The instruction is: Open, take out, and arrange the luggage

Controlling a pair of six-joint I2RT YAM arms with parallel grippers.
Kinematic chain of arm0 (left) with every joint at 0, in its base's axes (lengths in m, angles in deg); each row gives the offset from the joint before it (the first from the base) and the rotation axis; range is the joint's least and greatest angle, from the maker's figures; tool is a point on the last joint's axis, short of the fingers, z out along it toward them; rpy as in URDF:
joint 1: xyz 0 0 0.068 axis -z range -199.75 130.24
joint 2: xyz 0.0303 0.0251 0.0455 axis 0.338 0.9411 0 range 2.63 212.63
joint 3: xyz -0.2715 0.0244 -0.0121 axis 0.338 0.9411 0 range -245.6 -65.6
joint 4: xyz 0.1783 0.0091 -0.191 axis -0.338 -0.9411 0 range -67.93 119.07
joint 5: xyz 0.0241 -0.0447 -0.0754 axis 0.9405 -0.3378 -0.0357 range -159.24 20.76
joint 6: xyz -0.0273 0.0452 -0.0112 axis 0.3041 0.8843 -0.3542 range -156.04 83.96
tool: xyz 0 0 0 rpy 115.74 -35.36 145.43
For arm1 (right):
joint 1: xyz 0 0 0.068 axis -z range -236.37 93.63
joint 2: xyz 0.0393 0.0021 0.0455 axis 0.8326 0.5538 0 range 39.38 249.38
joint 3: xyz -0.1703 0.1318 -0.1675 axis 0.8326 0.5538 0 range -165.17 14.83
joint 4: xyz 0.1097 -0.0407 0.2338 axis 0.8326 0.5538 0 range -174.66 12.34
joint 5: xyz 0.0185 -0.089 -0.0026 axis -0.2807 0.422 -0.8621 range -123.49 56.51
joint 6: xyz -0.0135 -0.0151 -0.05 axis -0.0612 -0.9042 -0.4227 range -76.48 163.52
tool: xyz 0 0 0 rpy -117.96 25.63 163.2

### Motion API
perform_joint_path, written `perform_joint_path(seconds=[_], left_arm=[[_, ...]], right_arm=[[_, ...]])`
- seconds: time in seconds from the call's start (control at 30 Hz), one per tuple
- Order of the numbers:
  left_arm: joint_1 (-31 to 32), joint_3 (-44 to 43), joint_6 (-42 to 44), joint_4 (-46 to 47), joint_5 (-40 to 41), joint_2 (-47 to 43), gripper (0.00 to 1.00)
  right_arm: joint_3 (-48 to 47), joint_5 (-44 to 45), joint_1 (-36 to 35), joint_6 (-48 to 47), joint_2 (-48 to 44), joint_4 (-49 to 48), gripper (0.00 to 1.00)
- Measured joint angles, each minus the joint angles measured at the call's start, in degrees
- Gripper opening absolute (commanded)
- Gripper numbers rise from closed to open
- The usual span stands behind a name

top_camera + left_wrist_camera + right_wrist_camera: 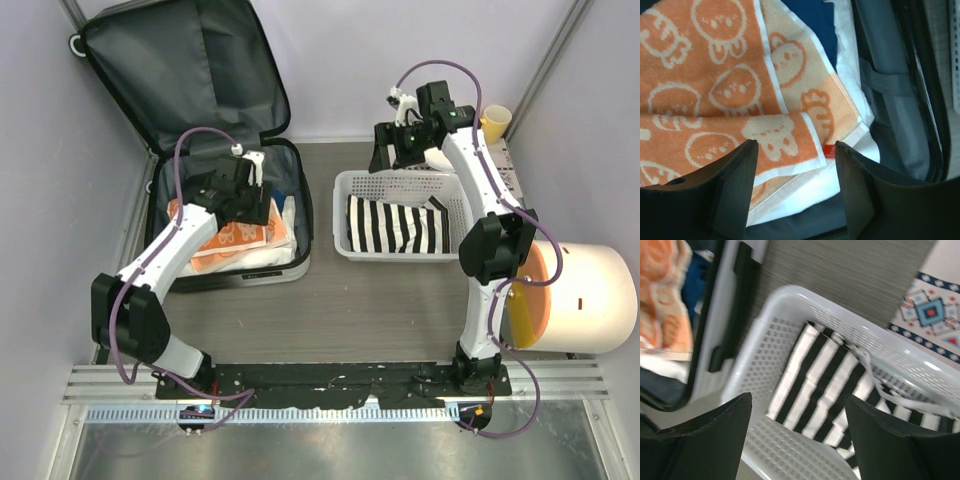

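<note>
The luggage lies open at the back left, its grey-lined lid raised. Inside lies an orange rabbit-print towel on white cloth, with a blue garment beside it. My left gripper is open just above the towel, its fingers either side of the towel's corner. My right gripper is open and empty above the back left rim of the white basket. A black-and-white striped cloth lies in the basket and shows in the right wrist view.
A yellow cup and a patterned cloth sit at the back right. A large white drum with an orange inside stands at the right. The suitcase rim lies close to the basket's left side.
</note>
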Motion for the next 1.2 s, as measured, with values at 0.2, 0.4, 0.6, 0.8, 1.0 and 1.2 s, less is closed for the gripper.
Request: perform_joint_path(seconds=[0.2,0.4,0.6,0.8,1.0,1.2], left_arm=[[0.85,-0.02,-3.13,1.38,6.03,4.00,0.55],[1.40,1.97,-3.58,1.55,7.21,5.46,0.63],[1.49,3.41,-3.45,1.57,6.16,7.65,0.60],[1.53,3.41,-3.50,1.62,4.94,8.46,0.25],[2.34,3.34,-3.45,1.42,2.97,6.16,0.00],[3.96,2.21,-4.07,0.44,0.92,4.50,0.00]], right_arm=[[0.02,-8.76,-2.80,7.32,-1.03,-5.79,0.79],[0.11,-12.48,-6.97,11.69,-1.01,-8.87,0.78],[0.76,-13.66,-9.73,13.07,-0.96,-10.32,0.79],[1.68,-13.49,-9.57,13.31,-0.94,-10.62,0.79],[2.32,-13.14,-9.25,13.29,-0.94,-10.62,0.79],[2.34,-12.94,-9.25,13.25,-0.94,-10.64,0.79]])
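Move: Right below the left fingers, some 8 cm down in the open luggage, lies the front right corner of the orange towel; the towel's middle is about 7 cm left and 1 cm back. The navy cloth is 6 cm ahead and 4 cm right. From the right hand the towel's middle lies roughly 32 cm left, 11 cm back and 13 cm lower, and the striped cloth 12 cm back, 4 cm right. Sinking about 7 cm onto the orange towel, the half-open left fingers tip slightly more downward, shut on its front right corner, then draw this pinch up about 3 cm and nearly as far right. The empty, open right hand swings some 12 cm left, rising a little and drawing back about 3 cm, towards the luggage, its left side tilting up. ##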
